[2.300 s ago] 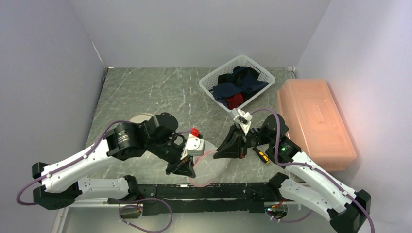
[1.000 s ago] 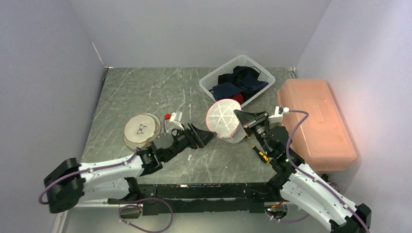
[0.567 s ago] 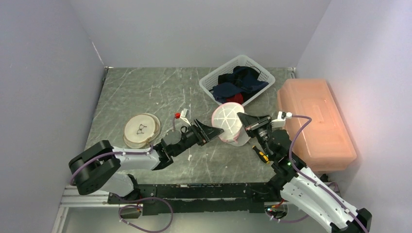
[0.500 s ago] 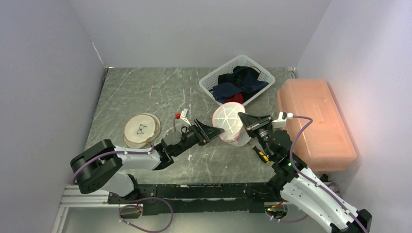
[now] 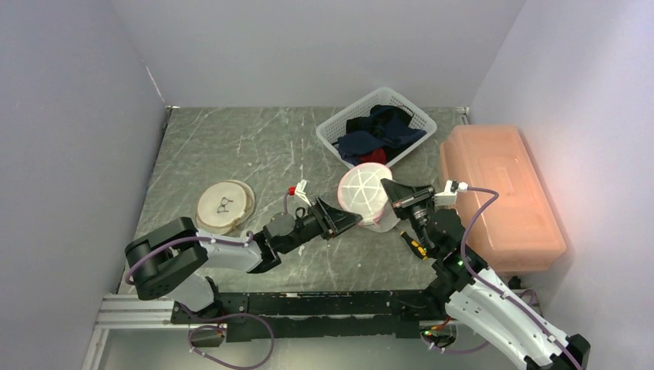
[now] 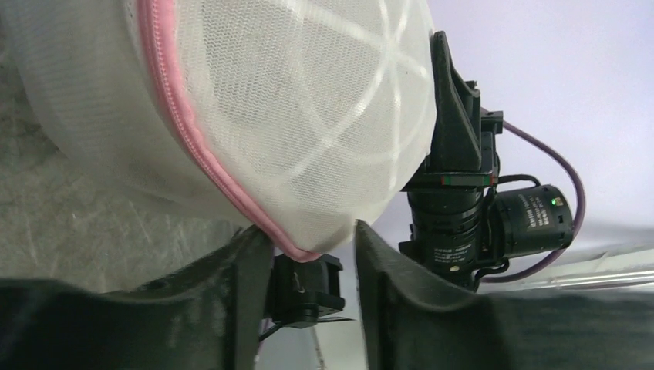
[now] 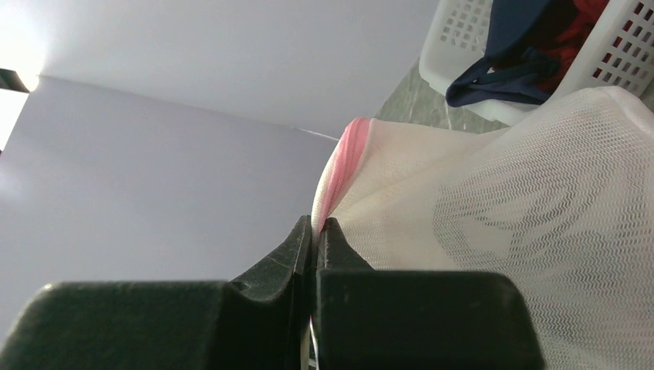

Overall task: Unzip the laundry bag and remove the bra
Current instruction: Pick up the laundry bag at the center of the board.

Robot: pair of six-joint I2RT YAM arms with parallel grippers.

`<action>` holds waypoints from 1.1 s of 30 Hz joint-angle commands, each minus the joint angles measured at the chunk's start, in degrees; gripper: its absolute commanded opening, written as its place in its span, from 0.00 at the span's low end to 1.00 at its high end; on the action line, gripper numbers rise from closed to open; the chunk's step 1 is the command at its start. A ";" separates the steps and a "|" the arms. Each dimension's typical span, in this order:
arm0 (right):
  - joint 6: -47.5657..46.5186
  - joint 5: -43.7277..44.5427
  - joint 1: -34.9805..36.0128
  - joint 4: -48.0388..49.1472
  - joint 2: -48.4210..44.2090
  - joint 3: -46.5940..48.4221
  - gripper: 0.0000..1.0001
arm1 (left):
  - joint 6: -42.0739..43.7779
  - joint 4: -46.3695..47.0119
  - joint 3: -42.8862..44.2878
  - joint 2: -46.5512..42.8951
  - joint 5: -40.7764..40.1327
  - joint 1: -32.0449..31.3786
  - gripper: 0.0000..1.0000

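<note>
The laundry bag (image 5: 362, 193) is a round white mesh pouch with a pink zipper seam (image 6: 202, 154), held up off the table at centre. My right gripper (image 5: 387, 186) is shut on its pink edge (image 7: 339, 181) from the right. My left gripper (image 5: 352, 219) reaches in low from the left. Its jaws stand apart around the bag's bottom rim (image 6: 305, 250), and one finger (image 6: 251, 262) touches the seam. Through the mesh I cannot tell what the bag holds. A round beige pouch with a small dark print lies on the table at left.
A white basket (image 5: 333, 132) of dark and red clothes stands at the back, just behind the bag. A closed orange box (image 5: 493, 193) fills the right side. A yellow-and-black screwdriver (image 5: 415, 247) lies beside the right arm.
My left arm has stretched to the right, up to the bag, and its jaws have opened around the bottom rim. The right gripper has kept its hold, and the bag has shifted slightly right.
</note>
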 commanded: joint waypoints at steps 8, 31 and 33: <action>1.80 -0.04 0.22 2.93 -0.74 -0.64 0.00 | -0.16 3.92 1.02 0.21 -1.14 -0.33 0.41; -33.09 -7.67 0.20 -25.59 -6.98 6.50 0.82 | 6.44 -36.19 -3.52 -22.44 -6.13 3.45 0.03; -33.87 -9.47 0.20 -25.33 -7.24 4.85 0.81 | 7.12 -39.91 -4.13 -23.87 -5.30 4.82 0.03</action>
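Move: The laundry bag hangs from the right gripper by its pink zipped rim, its middle about 3 cm back, 3 cm to the left and 7 cm below that hand. From the left hand its middle lies some 4 cm ahead, 3 cm to the right and 1 cm down, the rim's near corner already between the open fingers. The clothes basket is about 27 cm straight ahead of the right hand and 22 cm lower; the screwdriver about 6 cm back, 9 cm right and 26 cm below it. The bag's pink zipped rim changes hands: the left fingers close and pinch its near corner while both arms almost stand still. Then the right fingers open wide and let go, that hand backing off about 3 cm and sinking as much while rolling some 30 degrees, left side down. The left hand, keeping its pinch, carries the bag about 6 cm to the left with a slight roll. ##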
